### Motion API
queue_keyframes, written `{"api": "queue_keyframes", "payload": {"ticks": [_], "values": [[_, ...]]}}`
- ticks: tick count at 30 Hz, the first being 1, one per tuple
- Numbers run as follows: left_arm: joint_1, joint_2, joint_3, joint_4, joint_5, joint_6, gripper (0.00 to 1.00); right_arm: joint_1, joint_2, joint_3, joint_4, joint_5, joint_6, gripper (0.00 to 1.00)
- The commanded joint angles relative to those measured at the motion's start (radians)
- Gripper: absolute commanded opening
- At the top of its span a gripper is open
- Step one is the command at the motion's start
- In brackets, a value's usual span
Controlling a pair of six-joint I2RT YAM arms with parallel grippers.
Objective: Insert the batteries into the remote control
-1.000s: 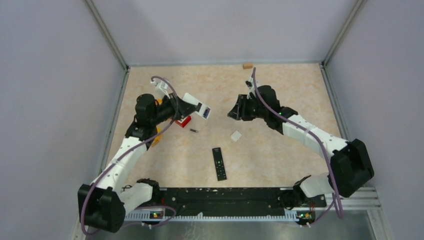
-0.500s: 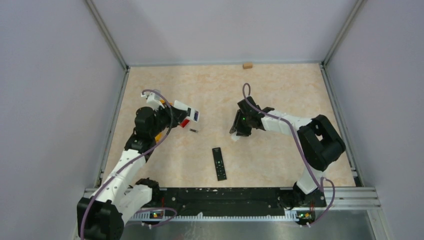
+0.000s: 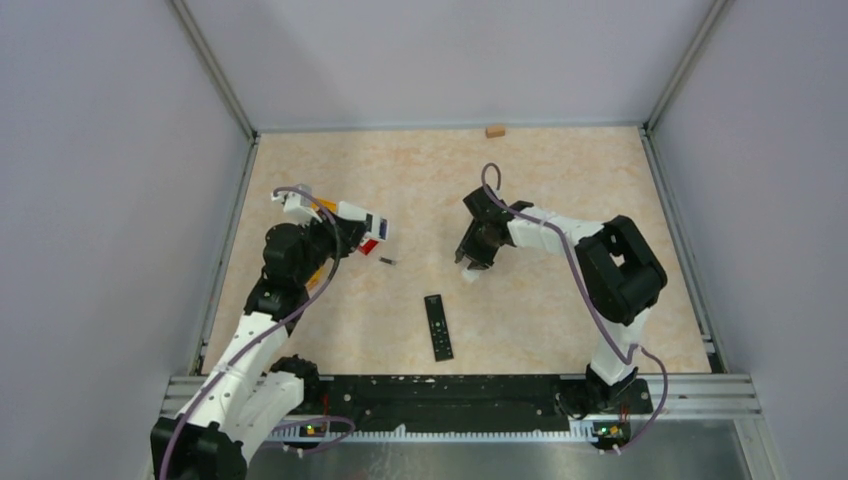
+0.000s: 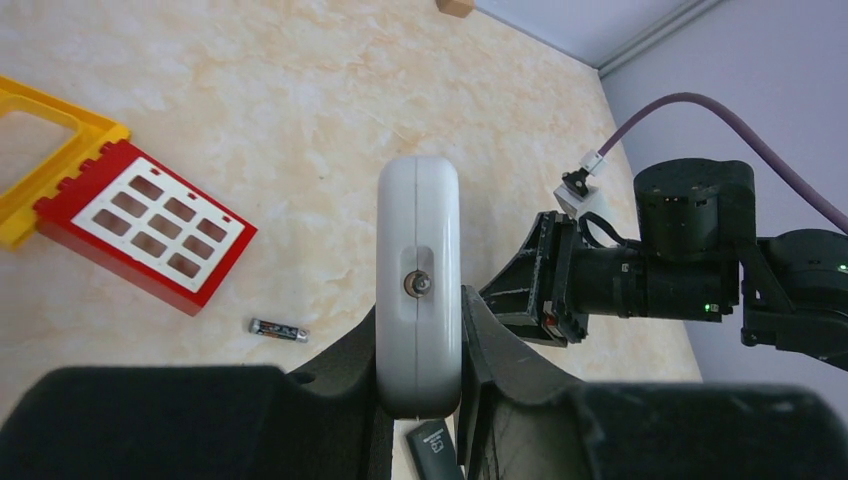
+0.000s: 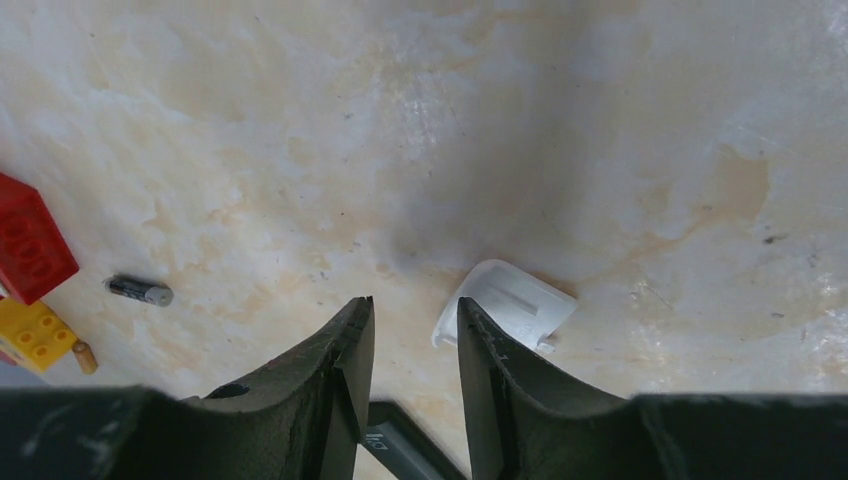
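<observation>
My left gripper [image 4: 420,322] is shut on a white remote control [image 4: 418,250], held end-on above the table. From above, the remote [image 3: 365,220] shows a purple-blue patch near its tip. One battery [image 4: 279,330] lies loose on the table, a thin dark cylinder [image 3: 386,261] also seen in the right wrist view [image 5: 141,291]. My right gripper [image 5: 413,308] hangs low and open, nothing between its fingers. A white battery cover [image 5: 505,305] lies just beyond the right finger, and from above it sits under that gripper [image 3: 470,258].
A black remote [image 3: 437,327] lies near the front middle. A red window brick [image 4: 140,228] and yellow frame piece [image 4: 40,130] sit left of the loose battery. A small wooden block [image 3: 494,131] rests by the back wall. Metal rails border the table.
The right arm has folded in and come down over the white cover, its jaws a little narrower. The left arm has drawn back to the left with the white remote.
</observation>
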Motion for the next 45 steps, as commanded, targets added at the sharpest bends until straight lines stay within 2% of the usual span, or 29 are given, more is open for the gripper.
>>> {"api": "queue_keyframes", "payload": {"ticks": [1, 6, 13, 18, 25, 30, 33, 36, 40, 45], "values": [[0.003, -0.049, 0.006, -0.001, -0.120, 0.043, 0.00, 0.010, 0.072, 0.114, -0.176, 0.022, 0.057, 0.36], [0.003, -0.088, 0.005, -0.025, -0.179, 0.051, 0.00, 0.010, 0.123, 0.193, -0.292, 0.071, 0.088, 0.29], [0.003, -0.096, 0.008, -0.034, -0.184, 0.055, 0.00, 0.010, 0.139, 0.201, -0.299, 0.089, 0.132, 0.19], [0.003, -0.101, 0.007, -0.039, -0.188, 0.055, 0.00, 0.010, 0.149, 0.196, -0.282, 0.066, 0.129, 0.00], [0.003, -0.081, 0.014, -0.039, -0.158, 0.035, 0.00, 0.010, 0.071, 0.154, -0.184, 0.056, 0.105, 0.00], [0.002, -0.044, 0.025, 0.005, -0.080, -0.021, 0.00, 0.009, -0.071, 0.110, -0.018, 0.030, 0.004, 0.00], [0.003, -0.002, 0.031, 0.062, -0.016, -0.086, 0.00, 0.009, -0.185, 0.033, 0.159, -0.029, -0.043, 0.00], [0.003, 0.056, 0.032, 0.155, 0.065, -0.172, 0.00, 0.006, -0.303, -0.058, 0.362, -0.081, -0.076, 0.00], [0.003, 0.160, 0.045, 0.297, 0.204, -0.308, 0.00, -0.015, -0.407, -0.132, 0.617, -0.231, -0.070, 0.00], [0.003, 0.290, 0.062, 0.482, 0.345, -0.456, 0.00, -0.023, -0.498, -0.188, 0.829, -0.331, -0.038, 0.00]]}}
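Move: The white battery cover lies flat just under the right fingertips, roughly 2 cm to the right, 1 cm back and 2 cm below. The black remote is about 14 cm back and 7 cm left of the right hand; a loose battery is some 18 cm left and 2 cm ahead, both on the table. From the left hand, which holds the white remote, the cover is about 22 cm right, level in depth and 21 cm below. The right fingers dip about 1 cm, easing back and right onto the white battery cover, close fully to pinch its thin edge, then lift it quickly some 22 cm and about 5 cm left, tipping up from downward to point towards the left hand. The left hand keeps hold of the white remote, drifts 3 cm left, then swings about 7 cm right towards the rising cover while rolling. ##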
